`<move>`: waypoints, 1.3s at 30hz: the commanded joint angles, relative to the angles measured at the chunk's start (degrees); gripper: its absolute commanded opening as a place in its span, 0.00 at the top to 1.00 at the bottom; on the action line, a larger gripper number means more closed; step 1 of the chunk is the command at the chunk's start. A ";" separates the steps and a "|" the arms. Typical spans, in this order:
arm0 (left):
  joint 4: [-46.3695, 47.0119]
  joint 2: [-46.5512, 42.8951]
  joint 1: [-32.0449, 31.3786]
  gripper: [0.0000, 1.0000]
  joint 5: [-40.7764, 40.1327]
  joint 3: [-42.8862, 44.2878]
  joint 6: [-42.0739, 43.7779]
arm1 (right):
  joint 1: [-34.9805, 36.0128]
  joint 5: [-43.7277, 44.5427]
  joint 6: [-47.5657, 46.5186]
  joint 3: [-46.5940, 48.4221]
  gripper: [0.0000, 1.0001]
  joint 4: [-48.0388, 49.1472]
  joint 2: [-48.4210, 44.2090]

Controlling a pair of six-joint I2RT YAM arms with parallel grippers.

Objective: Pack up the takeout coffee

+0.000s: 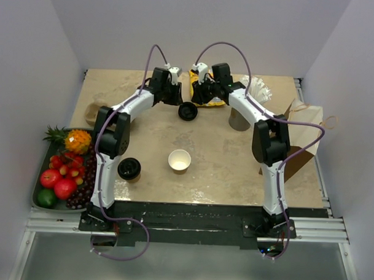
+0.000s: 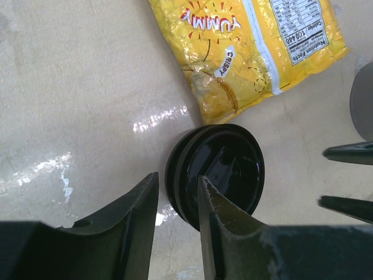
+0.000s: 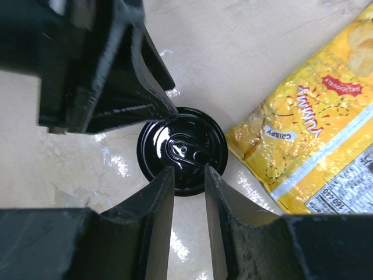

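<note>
A loose black lid (image 1: 188, 110) lies at the back of the table beside a yellow chips bag (image 1: 207, 91), with both grippers over it. In the left wrist view the left gripper (image 2: 178, 176) straddles the rim of the lid (image 2: 233, 157). One finger lies over its top and the other outside, with a sliver of table showing between. The right gripper (image 3: 189, 169) hovers open over the near edge of the lid (image 3: 183, 143), gripping nothing. An open kraft cup (image 1: 179, 160) stands mid-table. A second cup (image 1: 129, 169), with a black lid on it, stands front left.
A grey cup (image 1: 239, 120) of white straws (image 1: 257, 90) stands right of the grippers. A brown paper bag (image 1: 304, 138) lies at the right edge. A tray of fruit (image 1: 63, 166) sits at the left, and a cardboard carrier (image 1: 93, 112) behind it.
</note>
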 commanded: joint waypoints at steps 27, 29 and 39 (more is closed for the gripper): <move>-0.14 2.41 -3.01 0.84 -4.72 2.85 2.36 | -1.58 1.17 1.94 -0.85 0.66 2.18 -5.51; -0.14 1.36 -3.10 0.86 -4.54 3.02 2.71 | -1.58 1.26 1.86 -0.68 0.66 2.10 -5.68; -2.25 -8.13 -2.31 0.97 2.65 1.28 7.98 | -1.67 1.35 -0.60 -1.81 0.66 0.34 -8.49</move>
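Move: The top one of the stacked black lids lies just to the right of my left hand, its middle about 4 cm right, 1 cm back and 3 cm below. From that hand the yellow snack bag is some 11 cm ahead and 13 cm right; the empty cup stands about 25 cm back and 1 cm right. For my right hand, the lid lies some 4 cm left, 1 cm ahead and 6 cm lower. I ease my left hand down about 2.5 cm and slightly right, closing its half-open fingers so they pinch the near-side left rim of the top lid, one finger inside it and one outside, then start back up by about 1 cm while drawing a little back. Meanwhile my empty right hand clears away, up and to the right by about 2 cm each. ##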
